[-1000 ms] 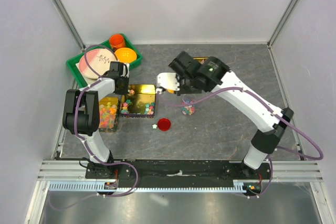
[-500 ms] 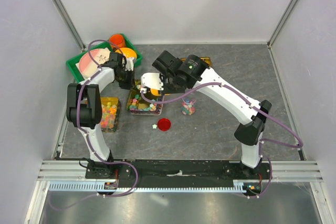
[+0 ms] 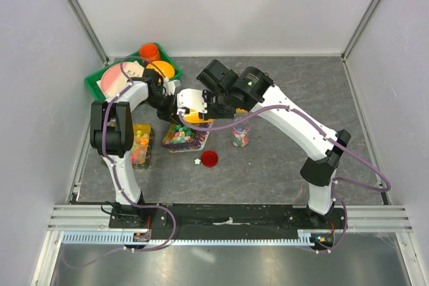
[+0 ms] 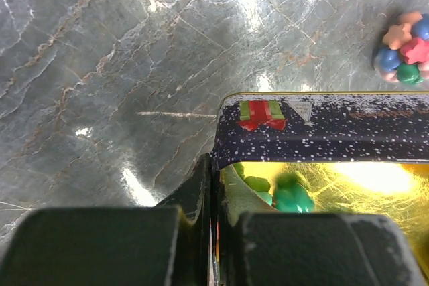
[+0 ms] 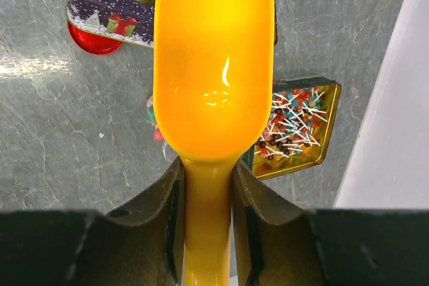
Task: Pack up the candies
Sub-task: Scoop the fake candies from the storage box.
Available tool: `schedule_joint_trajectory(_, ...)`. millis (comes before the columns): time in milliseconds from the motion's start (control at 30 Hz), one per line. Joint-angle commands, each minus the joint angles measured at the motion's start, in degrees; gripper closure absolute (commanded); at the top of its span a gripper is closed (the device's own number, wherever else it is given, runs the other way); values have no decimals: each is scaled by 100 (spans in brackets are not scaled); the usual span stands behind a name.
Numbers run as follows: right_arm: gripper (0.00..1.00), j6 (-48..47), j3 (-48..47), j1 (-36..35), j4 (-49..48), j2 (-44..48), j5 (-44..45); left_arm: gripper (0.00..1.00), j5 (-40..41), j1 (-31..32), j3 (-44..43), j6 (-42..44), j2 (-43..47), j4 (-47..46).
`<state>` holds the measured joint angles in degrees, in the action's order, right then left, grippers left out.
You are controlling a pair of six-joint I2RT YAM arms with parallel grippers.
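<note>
The candies (image 3: 178, 136) are tiny pastel stars lying in a gold tin with a navy outer wall (image 4: 322, 128). My left gripper (image 4: 216, 189) is shut on that tin's side wall, one finger inside and one outside; in the top view this gripper (image 3: 167, 108) is at the tin's far left corner. My right gripper (image 5: 208, 189) is shut on the handle of an orange scoop (image 5: 213, 58). The scoop (image 3: 194, 116) hangs over the tin's far edge with no candies showing on it. A small clear jar (image 3: 240, 137) holds more candies.
A red lid (image 3: 210, 159) and one loose candy (image 3: 197, 161) lie in front of the tin. A tin of gummy pieces (image 3: 139, 147) is at the left. A lollipop tin (image 5: 295, 125) lies behind. The green tray (image 3: 94, 84) holds a plate, cup and bowl.
The right arm has swung left and carried the scoop from near the jar to over the tin. The left gripper has turned and shifted the tin slightly to the right.
</note>
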<state>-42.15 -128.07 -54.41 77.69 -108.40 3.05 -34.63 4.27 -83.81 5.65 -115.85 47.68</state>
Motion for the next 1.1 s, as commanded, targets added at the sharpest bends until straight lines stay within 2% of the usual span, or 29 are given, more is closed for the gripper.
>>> schedule_joint_trajectory(0, 100, 67, -254, 1, 53, 100, 54, 98, 349, 38, 459, -195, 754, -582)
schedule_joint_trajectory(67, 100, 32, -175, -17, 45, 47, 213, 99, 1085, 73, 768, -344, 1063, -1065)
schedule_joint_trajectory(200, 100, -4, 62, -69, -17, -23, 792, 98, 1959, 144, 1445, -512, 1670, -2041)
schedule_joint_trajectory(467, 100, 40, 370, -324, -429, -383, 1777, 98, 3267, 548, 2070, -837, 2479, -2764)
schedule_joint_trajectory(733, 100, -74, 64, -711, -431, -1261, 2700, 98, 3612, 698, 2202, -881, 2603, -2843)
schedule_joint_trajectory(900, 100, -197, -69, -921, -132, -1798, 3280, 98, 3771, 698, 2299, -881, 2620, -2984)
schedule_joint_trajectory(1067, 100, -285, -604, -1071, 263, -2545, 3614, 98, 3832, 698, 2325, -899, 2647, -3045)
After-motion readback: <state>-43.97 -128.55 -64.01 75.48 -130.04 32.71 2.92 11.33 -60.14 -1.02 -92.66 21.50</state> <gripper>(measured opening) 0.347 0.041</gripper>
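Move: The left gripper holds the candy tin by its far left corner; the tin's middle lies about 6 cm back and 5 cm right of it, roughly level. The orange candy tin is 12 cm to its left and 7 cm back. From the right gripper, which holds the scoop, the candy tin lies about 3 cm ahead, 9 cm left and 24 cm below; the red lid 3 cm back, 2 cm left; the candy-filled clear jar 4 cm ahead, 9 cm right. Bring the right gripper down about 12 cm, with a little forward and left, still gripping the scoop and swinging its bowl from pointing left to pointing forward and down into the tin, starting gently and then faster. Meanwhile keep the left pinch on the tin corner, carry it some 6 cm left, and tip it back by about 40 degrees so that the low gripped corner comes up. ##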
